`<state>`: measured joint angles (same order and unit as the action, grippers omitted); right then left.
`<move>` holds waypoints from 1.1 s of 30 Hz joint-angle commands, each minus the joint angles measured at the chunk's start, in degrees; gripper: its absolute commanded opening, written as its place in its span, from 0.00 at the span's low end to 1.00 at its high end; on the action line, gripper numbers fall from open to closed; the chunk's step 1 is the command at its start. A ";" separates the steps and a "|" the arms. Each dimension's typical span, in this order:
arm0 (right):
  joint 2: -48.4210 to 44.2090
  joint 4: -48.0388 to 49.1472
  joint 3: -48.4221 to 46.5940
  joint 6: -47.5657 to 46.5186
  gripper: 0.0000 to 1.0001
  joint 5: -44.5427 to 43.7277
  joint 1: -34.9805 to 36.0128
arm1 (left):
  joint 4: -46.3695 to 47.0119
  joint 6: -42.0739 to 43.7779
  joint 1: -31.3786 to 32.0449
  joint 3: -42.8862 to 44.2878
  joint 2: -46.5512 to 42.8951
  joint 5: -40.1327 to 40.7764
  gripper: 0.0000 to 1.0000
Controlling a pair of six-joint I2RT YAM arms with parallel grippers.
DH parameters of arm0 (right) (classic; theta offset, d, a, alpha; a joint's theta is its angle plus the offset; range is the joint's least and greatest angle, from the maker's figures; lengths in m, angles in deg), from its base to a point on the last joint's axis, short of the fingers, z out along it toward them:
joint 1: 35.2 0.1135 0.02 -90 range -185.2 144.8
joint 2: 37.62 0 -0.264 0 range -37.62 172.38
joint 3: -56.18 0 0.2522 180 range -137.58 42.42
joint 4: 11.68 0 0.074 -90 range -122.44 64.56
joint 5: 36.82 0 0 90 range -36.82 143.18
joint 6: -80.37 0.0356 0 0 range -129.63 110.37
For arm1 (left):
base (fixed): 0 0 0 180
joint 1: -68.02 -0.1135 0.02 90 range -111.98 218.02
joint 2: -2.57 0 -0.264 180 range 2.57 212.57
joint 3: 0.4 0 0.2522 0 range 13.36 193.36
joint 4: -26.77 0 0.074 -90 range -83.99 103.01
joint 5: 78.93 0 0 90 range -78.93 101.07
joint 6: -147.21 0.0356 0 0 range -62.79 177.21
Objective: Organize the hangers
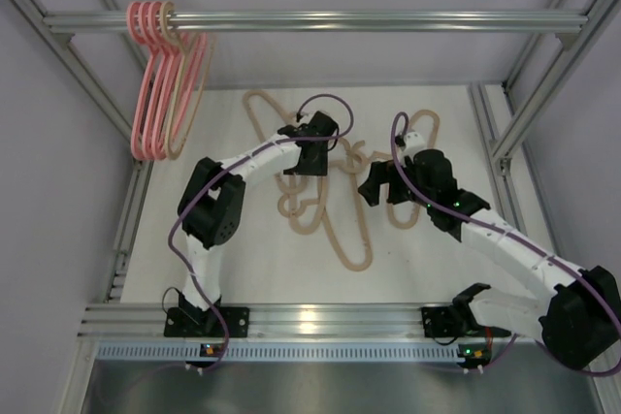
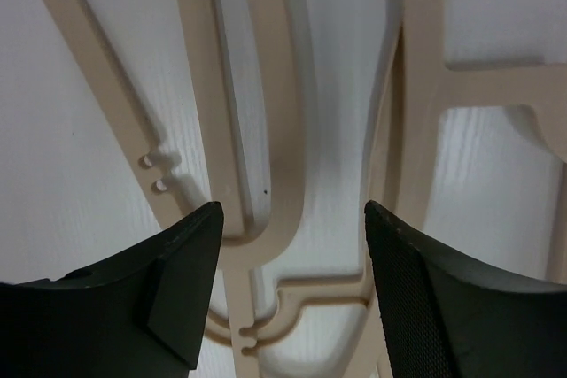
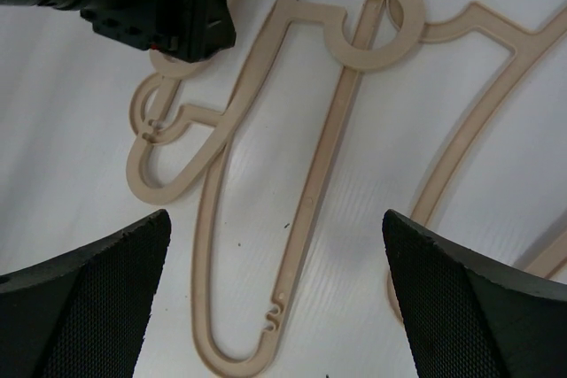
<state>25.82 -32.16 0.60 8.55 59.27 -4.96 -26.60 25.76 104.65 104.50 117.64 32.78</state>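
Three pink hangers and beige ones hang by their hooks at the left end of the silver bar. Several beige hangers lie overlapped on the white table. My left gripper is open and low over the middle of that pile; in its wrist view the gripper straddles overlapping beige hanger strips. My right gripper is open and empty just to the right; in its view the gripper hovers above a beige hanger, and the left gripper's black body shows at top left.
Aluminium frame posts stand at the left and right of the table. A metal rail runs along the near edge by the arm bases. White table surface lies in front of the pile.
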 commanded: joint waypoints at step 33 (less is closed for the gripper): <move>-3.68 3.73 -1.41 1.43 1.00 1.64 -1.24 | 7.80 -1.43 -4.19 -7.01 -11.60 -15.19 0.00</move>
<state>23.50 -31.86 2.55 9.71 59.71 -5.28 -19.67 24.34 99.99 98.79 116.22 21.77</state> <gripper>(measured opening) 0.993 0.220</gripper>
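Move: My left hand goes for the right leg of the far-left beige hanger: the spot to grip, just ahead of its rounded near end, lies about 4 cm ahead, level sideways and some 5 cm below. A crossing bar runs about 2 cm left of that spot, two stacked bars about 5 cm right of it; a hook loop lies some 9 cm nearer and 4 cm left of it. From my right hand the spot is roughly 13 cm ahead, 15 cm left and 14 cm below. I drop my left hand about 5 cm while easing it 4 cm forward onto the hanger's leg, then stay low as the half-closing fingers shut and pinch that one bar between their pads. With the grip made, I draw back about 4 cm and start up some 3 cm, my hand rolling about 10 degrees left side down. ##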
